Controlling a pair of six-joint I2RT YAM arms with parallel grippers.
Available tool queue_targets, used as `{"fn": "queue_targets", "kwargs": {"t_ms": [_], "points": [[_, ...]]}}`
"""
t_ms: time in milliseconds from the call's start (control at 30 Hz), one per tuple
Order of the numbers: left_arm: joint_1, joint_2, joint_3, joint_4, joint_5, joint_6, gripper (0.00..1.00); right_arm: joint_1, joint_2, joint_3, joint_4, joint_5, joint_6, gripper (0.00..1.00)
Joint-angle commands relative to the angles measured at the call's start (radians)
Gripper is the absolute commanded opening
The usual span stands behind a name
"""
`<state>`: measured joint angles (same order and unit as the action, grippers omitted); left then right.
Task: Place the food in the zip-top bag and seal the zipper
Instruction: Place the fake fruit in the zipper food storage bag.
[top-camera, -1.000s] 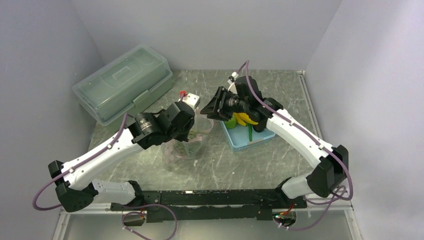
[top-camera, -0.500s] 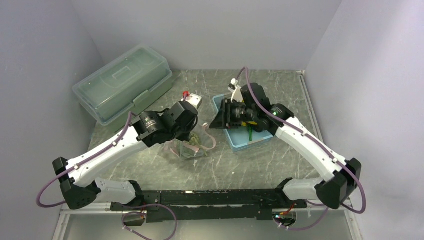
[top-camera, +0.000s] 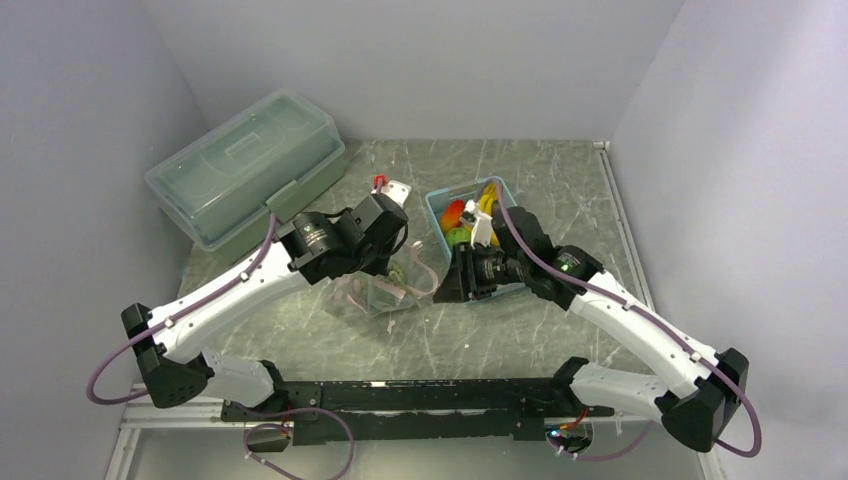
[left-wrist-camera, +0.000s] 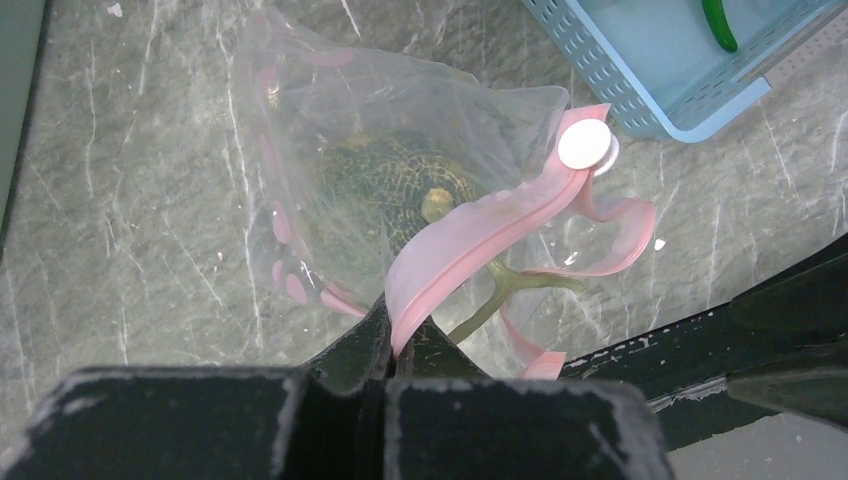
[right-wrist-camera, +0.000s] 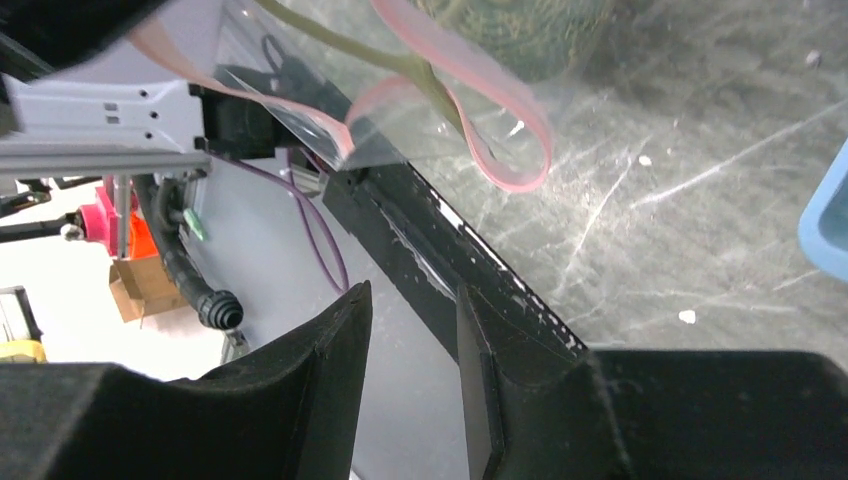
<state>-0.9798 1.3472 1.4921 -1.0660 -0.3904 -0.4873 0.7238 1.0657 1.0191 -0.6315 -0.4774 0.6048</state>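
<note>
The zip-top bag (left-wrist-camera: 330, 150) lies on the table, clear with pink dots, its mouth gaping. A dull-green round lump (left-wrist-camera: 400, 185) and a green stem (left-wrist-camera: 510, 290) sit inside it. My left gripper (left-wrist-camera: 400, 345) is shut on the pink zipper (left-wrist-camera: 480, 235), near the end away from the white slider (left-wrist-camera: 585, 143). My right gripper (top-camera: 455, 282) hovers well above the table just right of the bag (top-camera: 385, 292), open with nothing between its fingers (right-wrist-camera: 350, 330). More food, yellow bananas (top-camera: 487, 197), red-orange pieces (top-camera: 452, 213) and a small green ball (top-camera: 458, 237), lies in the light-blue basket (top-camera: 436, 199).
A large translucent lidded box (top-camera: 245, 165) stands at the back left. The basket (left-wrist-camera: 660, 90) sits just behind and right of the bag, with a green piece (left-wrist-camera: 718, 25) in it. The black base rail (top-camera: 420, 395) runs along the near edge.
My right arm came nearer and lower beside the bag's mouth, and its jaws narrowed a little. The left arm shifted slightly right, still holding the zipper.
</note>
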Motion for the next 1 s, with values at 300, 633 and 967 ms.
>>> {"fn": "queue_targets", "kwargs": {"t_ms": [300,633,967], "points": [[-0.003,0.029,0.066,-0.001,0.003,-0.034,0.0,0.136,0.066,-0.143,0.285,0.171,0.086,0.39],[-0.004,0.022,0.074,-0.013,0.008,-0.034,0.0,0.162,0.165,-0.146,0.358,0.287,0.073,0.39],[-0.003,0.027,0.084,-0.014,0.014,-0.029,0.0,0.179,0.219,-0.163,0.413,0.305,0.077,0.36]]}}
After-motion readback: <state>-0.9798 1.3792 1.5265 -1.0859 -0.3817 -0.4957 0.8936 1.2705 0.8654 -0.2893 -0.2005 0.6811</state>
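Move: From the right hand, the tip of the melon's green stem, poking out of the bag's mouth, lies some 6 cm to the left, 3 cm ahead and 8 cm below. The melon inside the bag is about 10 cm left, 8 cm ahead and 15 cm down; the blue basket's middle is 15 cm ahead, 7 cm right and 15 cm down. From the left hand, which pinches the pink rim, that tip is about 5 cm right, 1 cm back and 10 cm below. The right fingertips come right up to the pink rim and stem tip at the bag's mouth, seeming to touch there at the end. That hand sinks about 8 cm and works some 5 cm to the left, first drawing back slightly, then easing forward, fingers staying part open. The left hand stays put, keeping its pinch on the rim. ##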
